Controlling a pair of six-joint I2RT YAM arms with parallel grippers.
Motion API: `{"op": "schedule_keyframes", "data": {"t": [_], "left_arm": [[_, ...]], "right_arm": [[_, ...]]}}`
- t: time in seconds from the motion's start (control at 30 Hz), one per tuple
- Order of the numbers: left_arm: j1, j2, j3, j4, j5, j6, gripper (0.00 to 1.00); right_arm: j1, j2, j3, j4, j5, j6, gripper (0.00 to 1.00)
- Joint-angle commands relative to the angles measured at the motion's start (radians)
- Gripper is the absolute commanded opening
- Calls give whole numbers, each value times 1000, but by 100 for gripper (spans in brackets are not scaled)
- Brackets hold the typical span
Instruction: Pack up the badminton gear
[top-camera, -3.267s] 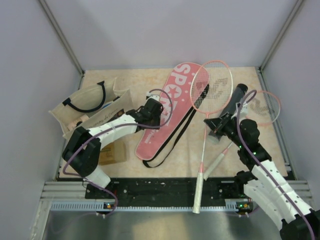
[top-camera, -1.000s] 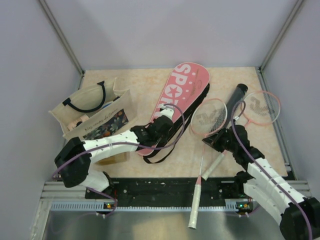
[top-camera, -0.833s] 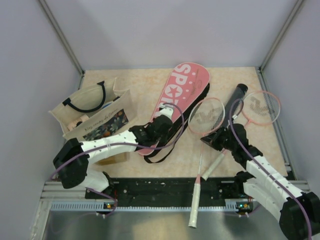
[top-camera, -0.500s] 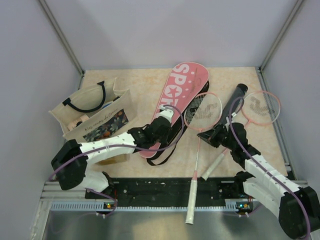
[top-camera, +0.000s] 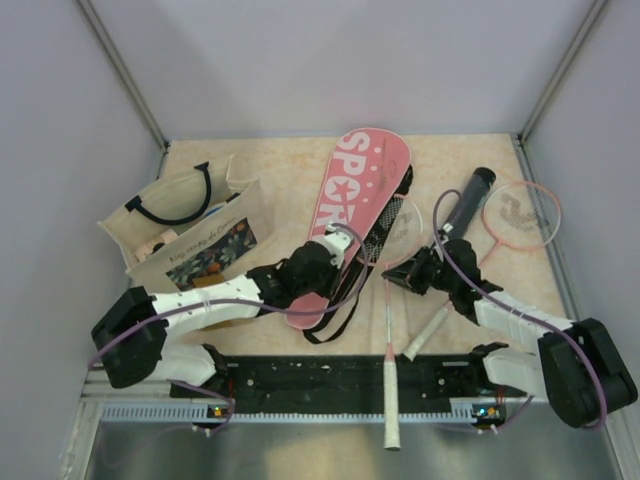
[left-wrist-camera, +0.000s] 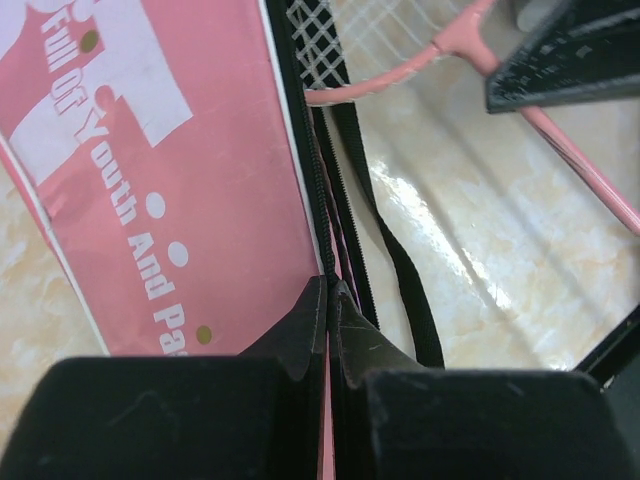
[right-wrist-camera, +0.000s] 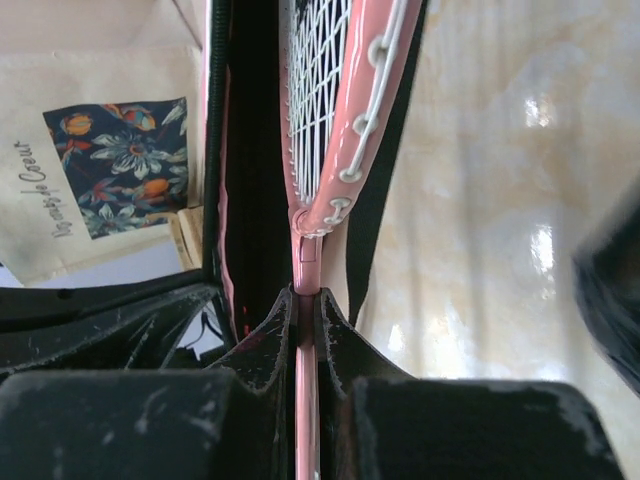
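Note:
The pink "SPORT" cover (top-camera: 350, 185) lies slantwise mid-table. My left gripper (top-camera: 328, 258) is shut on its zipped edge (left-wrist-camera: 322, 215) near the handle end, seen close up in the left wrist view (left-wrist-camera: 328, 287). My right gripper (top-camera: 395, 277) is shut on the pink shaft of one racket (top-camera: 388, 320). That racket's strung head (right-wrist-camera: 320, 90) sits partly inside the cover's dark opening (right-wrist-camera: 250, 150). The second racket (top-camera: 519, 214) lies flat at the right. Beside it is the black tube (top-camera: 467, 200).
A beige tote bag (top-camera: 185, 225) with black handles stands at the left, also in the right wrist view (right-wrist-camera: 100, 170). The cover's black strap (left-wrist-camera: 400, 270) trails on the table beside my left gripper. The held racket's white handle (top-camera: 392, 400) overhangs the front rail.
My right gripper has carried the racket leftward, and its head has slid into the cover's opening. My left gripper has drawn the cover's edge nearer, swinging the cover's lower end.

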Motion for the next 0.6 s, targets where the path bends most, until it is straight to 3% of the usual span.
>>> {"op": "schedule_keyframes", "data": {"t": [0.0, 0.33, 0.57], "left_arm": [[2, -72, -60, 164, 110, 86, 0], [2, -129, -111, 198, 184, 63, 0], [2, -140, -145, 241, 216, 37, 0]], "right_arm": [[15, 43, 88, 125, -50, -43, 0], [25, 159, 147, 266, 40, -20, 0], [47, 302, 243, 247, 49, -30, 0]]}}
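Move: The right gripper holds the racket by the shaft just below its head; the open mouth of the pink SPORT bag centres about 10 cm ahead of it, 4 cm left and some 5 cm lower. The black shuttlecock tube lies about 19 cm ahead and 22 cm right, and the second racket's grip some 16 cm back and 11 cm right. From the left gripper, shut on the bag's zip edge, the mouth centres roughly 13 cm ahead and 8 cm right, slightly lower. Feed the racket head-first into the bag: carry the right gripper forward about 5 cm and a little left, up along the mouth, keeping the shaft pinched and barely turning the wrist. Meanwhile bring the left gripper back some 3 cm, rising slightly and turning about 10 degrees clockwise, still pinching the zip edge so the bag comes with it. ##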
